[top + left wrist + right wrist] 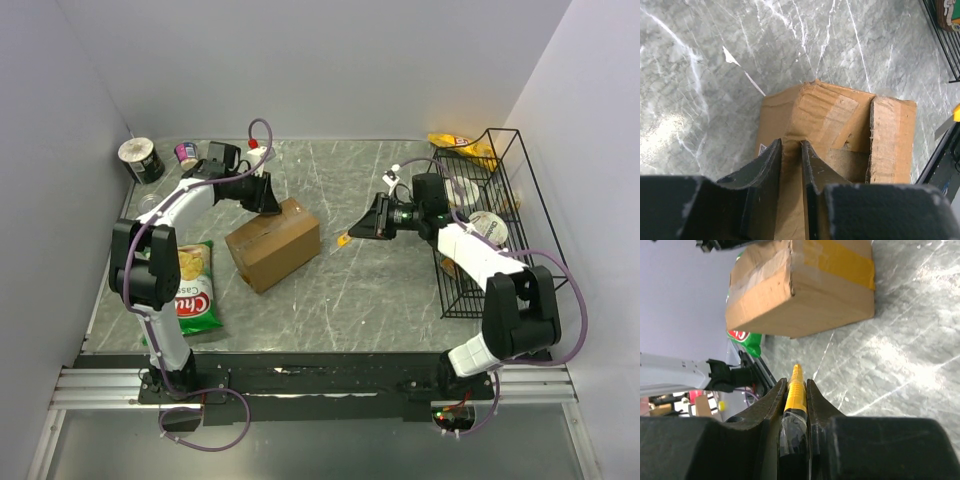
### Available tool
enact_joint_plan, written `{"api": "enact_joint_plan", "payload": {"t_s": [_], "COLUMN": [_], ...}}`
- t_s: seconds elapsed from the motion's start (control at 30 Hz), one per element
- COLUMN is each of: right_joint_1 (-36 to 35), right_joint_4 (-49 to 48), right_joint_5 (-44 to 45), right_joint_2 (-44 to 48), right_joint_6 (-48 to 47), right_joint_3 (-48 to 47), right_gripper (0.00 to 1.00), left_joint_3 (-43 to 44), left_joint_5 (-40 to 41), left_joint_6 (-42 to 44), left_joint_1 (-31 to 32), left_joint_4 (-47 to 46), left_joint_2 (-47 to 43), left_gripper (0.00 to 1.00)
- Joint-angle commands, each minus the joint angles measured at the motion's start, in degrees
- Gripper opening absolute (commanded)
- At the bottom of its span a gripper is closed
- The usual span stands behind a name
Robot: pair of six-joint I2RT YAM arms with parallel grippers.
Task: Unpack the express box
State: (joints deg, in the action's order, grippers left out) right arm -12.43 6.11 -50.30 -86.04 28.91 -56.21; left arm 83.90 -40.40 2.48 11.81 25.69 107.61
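The express box is a brown carton lying left of the table's middle, with glossy tape across one face. In the left wrist view its top flaps are torn and lifted. My left gripper is at the box's far edge, and its jaws are shut on a cardboard flap. My right gripper hovers to the right of the box, apart from it. It is shut on a yellow utility knife whose tip points toward the box.
A green chips bag lies left of the box near the left arm. Two cans stand at the back left corner. A black wire basket holding items stands along the right side, with a yellow packet behind it.
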Motion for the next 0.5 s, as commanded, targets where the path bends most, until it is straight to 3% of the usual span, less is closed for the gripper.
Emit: {"api": "enact_joint_plan", "payload": {"t_s": [0.0, 0.07, 0.1, 0.3, 0.37, 0.47], "right_joint_1": [1.3, 1.3, 1.3, 0.6, 0.3, -0.4], "right_joint_4": [-1.0, -2.5, -2.2, 3.9, 4.1, 7.1], "right_joint_5": [0.0, 2.0, 2.4, 6.6, 7.9, 8.0], "right_joint_2": [5.8, 6.3, 6.1, 4.9, 5.4, 5.4], "right_joint_6": [-4.3, -6.0, -6.8, -16.2, -19.1, -24.1], "right_joint_3": [-0.3, -1.4, -3.0, -9.2, -8.8, -9.4], "right_gripper": [0.0, 0.0, 0.0, 0.0, 0.0, 0.0], "left_joint_3": [0.8, 1.2, 1.4, 10.7, 15.7, 19.2], "left_joint_5": [3.2, -0.9, -4.7, -6.4, -5.9, -1.6], "left_joint_6": [4.2, 4.4, 2.8, 1.4, 2.4, 4.3], "left_joint_1": [0.5, 0.8, 0.8, 1.2, 1.1, 0.1], "left_joint_4": [1.3, 1.2, 0.9, 2.8, 3.7, 6.2], "left_joint_2": [0.5, 0.0, -0.4, -1.7, -2.0, -2.8], "left_gripper": [0.01, 0.06, 0.26, 0.69, 0.78, 0.8]}}
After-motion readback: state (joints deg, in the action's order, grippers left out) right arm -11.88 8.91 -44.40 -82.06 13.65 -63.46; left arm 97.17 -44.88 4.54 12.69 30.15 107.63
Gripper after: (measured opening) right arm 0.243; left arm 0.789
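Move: The box sits under the left fingers, which already pinch its far top edge: its middle is about 8 cm back, 2 cm to the right and 7 cm below. The chips bag lies about 16 cm left and 17 cm back from the left hand, 12 cm down. From the right hand, which holds the yellow cutter, the box's middle is about 18 cm left, 2 cm back and 11 cm down, and the wire basket some 29 cm right and 2 cm ahead, roughly 9 cm lower. The box's far top edge is let go as the left fingers spread wide and that hand, after an initial slight drift back and right, climbs clear by about 8 cm, ending a little forward. The right hand, keeping the cutter pinched, withdraws from the box too, rising about 5 cm and going some 3 cm forward while rolling over 20 degrees or so. ##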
